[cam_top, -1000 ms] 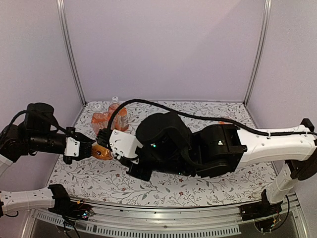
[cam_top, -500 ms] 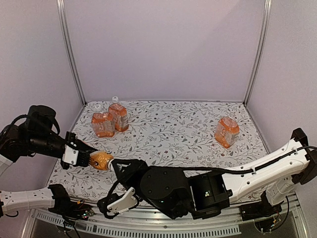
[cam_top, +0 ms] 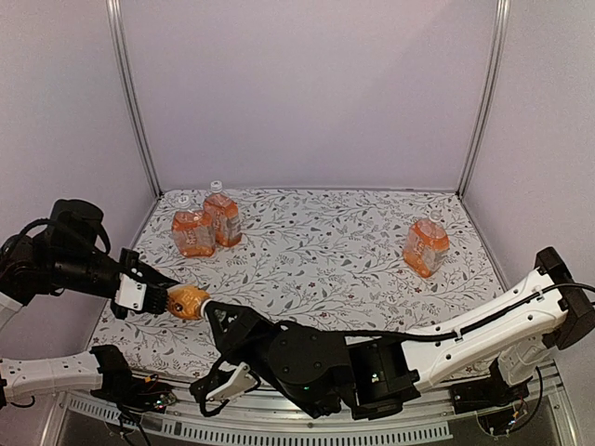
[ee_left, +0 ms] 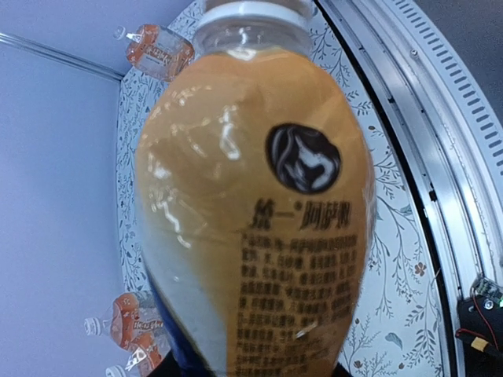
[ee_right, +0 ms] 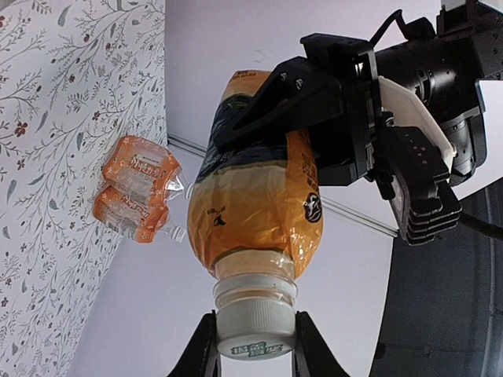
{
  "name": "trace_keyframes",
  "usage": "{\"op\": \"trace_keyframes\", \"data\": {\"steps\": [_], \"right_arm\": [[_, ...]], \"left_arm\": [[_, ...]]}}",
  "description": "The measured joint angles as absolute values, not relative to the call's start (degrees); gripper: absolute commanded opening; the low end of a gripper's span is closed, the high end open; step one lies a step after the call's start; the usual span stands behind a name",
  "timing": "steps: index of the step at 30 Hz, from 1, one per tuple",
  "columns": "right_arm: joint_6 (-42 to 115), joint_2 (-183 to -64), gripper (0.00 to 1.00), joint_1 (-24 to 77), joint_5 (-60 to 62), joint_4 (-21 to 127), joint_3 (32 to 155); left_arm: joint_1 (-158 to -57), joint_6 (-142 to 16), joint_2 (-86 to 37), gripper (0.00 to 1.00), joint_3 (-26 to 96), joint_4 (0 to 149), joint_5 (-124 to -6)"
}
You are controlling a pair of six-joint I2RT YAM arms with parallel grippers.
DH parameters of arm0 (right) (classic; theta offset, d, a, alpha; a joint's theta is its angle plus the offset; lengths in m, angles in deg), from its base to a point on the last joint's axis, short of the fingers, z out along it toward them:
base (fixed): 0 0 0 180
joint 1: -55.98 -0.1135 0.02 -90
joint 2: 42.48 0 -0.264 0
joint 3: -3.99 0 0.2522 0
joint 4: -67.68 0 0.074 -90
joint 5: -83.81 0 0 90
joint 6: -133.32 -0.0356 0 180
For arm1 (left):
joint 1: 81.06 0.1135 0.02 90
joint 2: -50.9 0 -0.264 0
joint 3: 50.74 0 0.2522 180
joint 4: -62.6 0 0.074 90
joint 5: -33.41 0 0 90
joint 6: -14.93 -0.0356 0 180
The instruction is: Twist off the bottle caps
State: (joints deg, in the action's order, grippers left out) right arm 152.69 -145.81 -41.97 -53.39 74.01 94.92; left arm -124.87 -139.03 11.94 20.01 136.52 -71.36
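Observation:
My left gripper [cam_top: 173,299] is shut on the body of an orange drink bottle [cam_top: 189,300], holding it on its side above the table's left front. In the left wrist view the bottle [ee_left: 251,220] fills the frame, and the fingers are hidden behind it. The white bottle cap [ee_right: 255,326] points toward my right gripper [ee_right: 255,349], which is shut on it with a black finger [ee_right: 206,349] on each side. In the top view the right gripper [cam_top: 215,316] covers the cap. Two other capped bottles [cam_top: 193,232] [cam_top: 224,219] stand at the back left, and a third [cam_top: 427,247] at the right.
The right arm [cam_top: 335,372] lies across the near edge of the floral table [cam_top: 325,242], from the right base to the bottle. Frame posts [cam_top: 130,102] and grey walls close in the back and sides.
The right arm has swung down from over the middle of the table to the near edge, rolling its wrist at the cap. The bottle at the right came into view. The left gripper barely moved.

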Motion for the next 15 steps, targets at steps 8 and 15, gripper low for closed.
{"op": "trace_keyframes", "data": {"steps": [8, 15], "right_arm": [[141.1, -144.6, 0.98, -42.4, -51.9, 71.5, 95.3], [130.2, -144.2, 0.99, -42.4, -52.6, 70.5, 97.2]], "left_arm": [[-124.7, -135.7, 11.9, 0.3, 20.0, 135.1, -71.2], [-124.7, -132.5, 12.0, 0.31, 20.0, 132.7, -69.7]]}}
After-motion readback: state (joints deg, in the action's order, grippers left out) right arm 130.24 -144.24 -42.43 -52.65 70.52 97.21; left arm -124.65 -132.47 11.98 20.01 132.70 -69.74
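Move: The white cap of the yellow bottle sits between the right fingertips, about 1 cm beyond their midpoint along the fingers. The bottle's body lies some 6 cm ahead and 7 cm left. The two orange bottles stand about 20 cm lower: one some 42 cm ahead and 14 cm left, the other about 46 cm ahead and 6 cm left. From the left hand the cap is about 6 cm back, 9 cm right and 3 cm higher. Rolling back about 20 degrees around its own fingers, clockwise looking along them at the cap, the right hand springs its fingers wide open and lets go of the cap. It eases back about 1 cm, then rises to finish roughly 2 cm up. The left hand keeps its grip on the bottle and carries it some 1.5 cm forward and up. ##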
